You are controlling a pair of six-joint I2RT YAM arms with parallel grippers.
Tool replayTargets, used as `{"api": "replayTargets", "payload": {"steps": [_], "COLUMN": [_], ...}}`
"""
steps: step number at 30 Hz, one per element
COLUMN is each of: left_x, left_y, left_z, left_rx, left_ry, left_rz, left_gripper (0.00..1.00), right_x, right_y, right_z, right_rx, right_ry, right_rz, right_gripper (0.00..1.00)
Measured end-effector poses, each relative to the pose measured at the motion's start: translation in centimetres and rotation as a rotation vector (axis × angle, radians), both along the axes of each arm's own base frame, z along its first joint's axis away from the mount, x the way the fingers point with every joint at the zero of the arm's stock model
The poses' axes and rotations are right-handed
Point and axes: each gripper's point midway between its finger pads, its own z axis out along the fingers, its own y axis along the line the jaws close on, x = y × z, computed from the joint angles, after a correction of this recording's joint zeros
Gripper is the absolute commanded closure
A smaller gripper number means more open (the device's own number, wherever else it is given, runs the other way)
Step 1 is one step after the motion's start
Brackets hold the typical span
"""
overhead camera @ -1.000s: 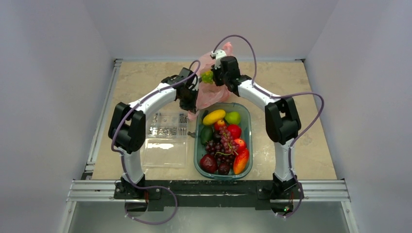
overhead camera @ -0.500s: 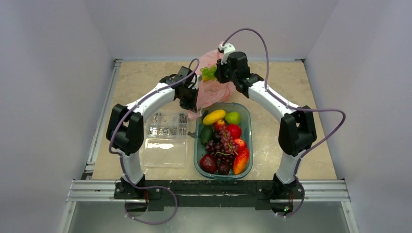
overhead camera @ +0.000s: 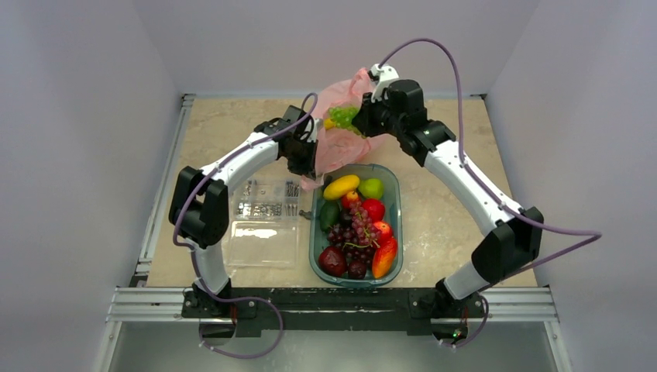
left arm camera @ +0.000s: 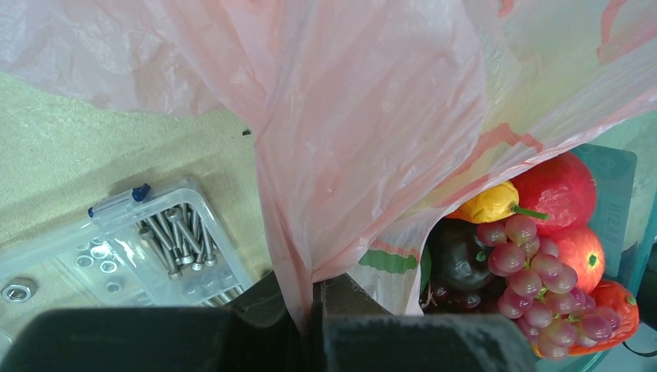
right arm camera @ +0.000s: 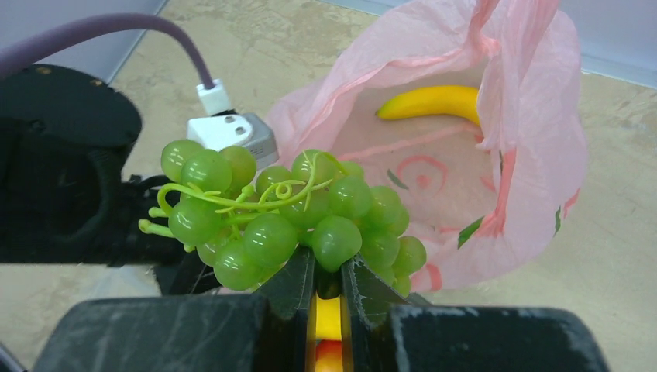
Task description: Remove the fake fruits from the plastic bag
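The pink plastic bag (overhead camera: 341, 143) stands open at the back of the table, behind the green tray (overhead camera: 393, 190). My left gripper (overhead camera: 307, 159) is shut on a fold of the bag (left arm camera: 310, 256) and holds it up. My right gripper (overhead camera: 358, 120) is shut on the green grape bunch (right arm camera: 287, 213), lifted above the bag's mouth (right arm camera: 465, 155). It shows green in the top view (overhead camera: 342, 116). A yellow banana (right arm camera: 430, 101) lies inside the bag. The tray holds a red apple (overhead camera: 373, 209), an orange-red mango (overhead camera: 384, 256) and a dark plum (overhead camera: 332, 261).
The tray also holds a stubby yellow fruit (overhead camera: 341, 186), a green apple (overhead camera: 371, 187) and a dark purple grape bunch (overhead camera: 355, 231). A clear plastic box of screws (overhead camera: 266, 221) lies left of the tray. White walls enclose the table.
My right gripper has lifted the green grape bunch up and to the right, out of the bag's mouth. The right arm has stretched out. The left gripper has kept its hold on the bag.
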Motion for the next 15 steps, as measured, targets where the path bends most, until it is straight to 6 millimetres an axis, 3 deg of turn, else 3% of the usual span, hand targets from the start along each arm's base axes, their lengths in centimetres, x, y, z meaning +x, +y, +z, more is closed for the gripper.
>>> {"api": "replayTargets", "payload": {"steps": [3, 6, 10, 15], "left_x": [0.0, -0.1, -0.1, -0.2], "left_y": [-0.1, -0.1, -0.2, -0.4], "left_z": [0.0, 0.0, 0.1, 0.2], "left_rx": [-0.003, -0.005, -0.012, -0.023], "left_ry": [0.002, 0.002, 0.005, 0.008], "left_rz": [-0.003, -0.003, -0.007, -0.012], "left_gripper": [1.0, 1.0, 1.0, 1.0], "right_x": [-2.0, -4.2, -7.7, -14.0], "right_y": [-0.4, -0.5, -0.1, 0.7], "right_z": [0.7, -0.1, -3.3, -8.1], "right_rx": [0.025, 0.017, -0.008, -0.038], "right_ry": [0.024, 0.103, 0.28, 0.52], "right_rz": [0.013, 0.056, 0.153, 0.283], "right_gripper": [1.0, 1.0, 1.0, 1.0]}}
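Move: The right hand holds the green grapes, high over the bag. The tray's middle is about 21 cm back, 2 cm left and 25 cm below it; at the tray's far end, the yellow squash is about 11 cm back and 6 cm left, the green apple 11 cm back and 2 cm right. The banana in the bag lies some 7 cm ahead and 5 cm left. From the left hand, the tray's middle lies 14 cm back and 12 cm right. With the green grapes still pinched in its closed fingers, the right hand swings back about 14 cm from above the bag to over the tray's far end, rising barely at first and then sinking about 8 cm while picking up speed. On the way the wrist tips the fingers some 30 degrees further down and turns a little counter-clockwise, as the left hand stays put with its shut fingers keeping hold of the bag's rim. ##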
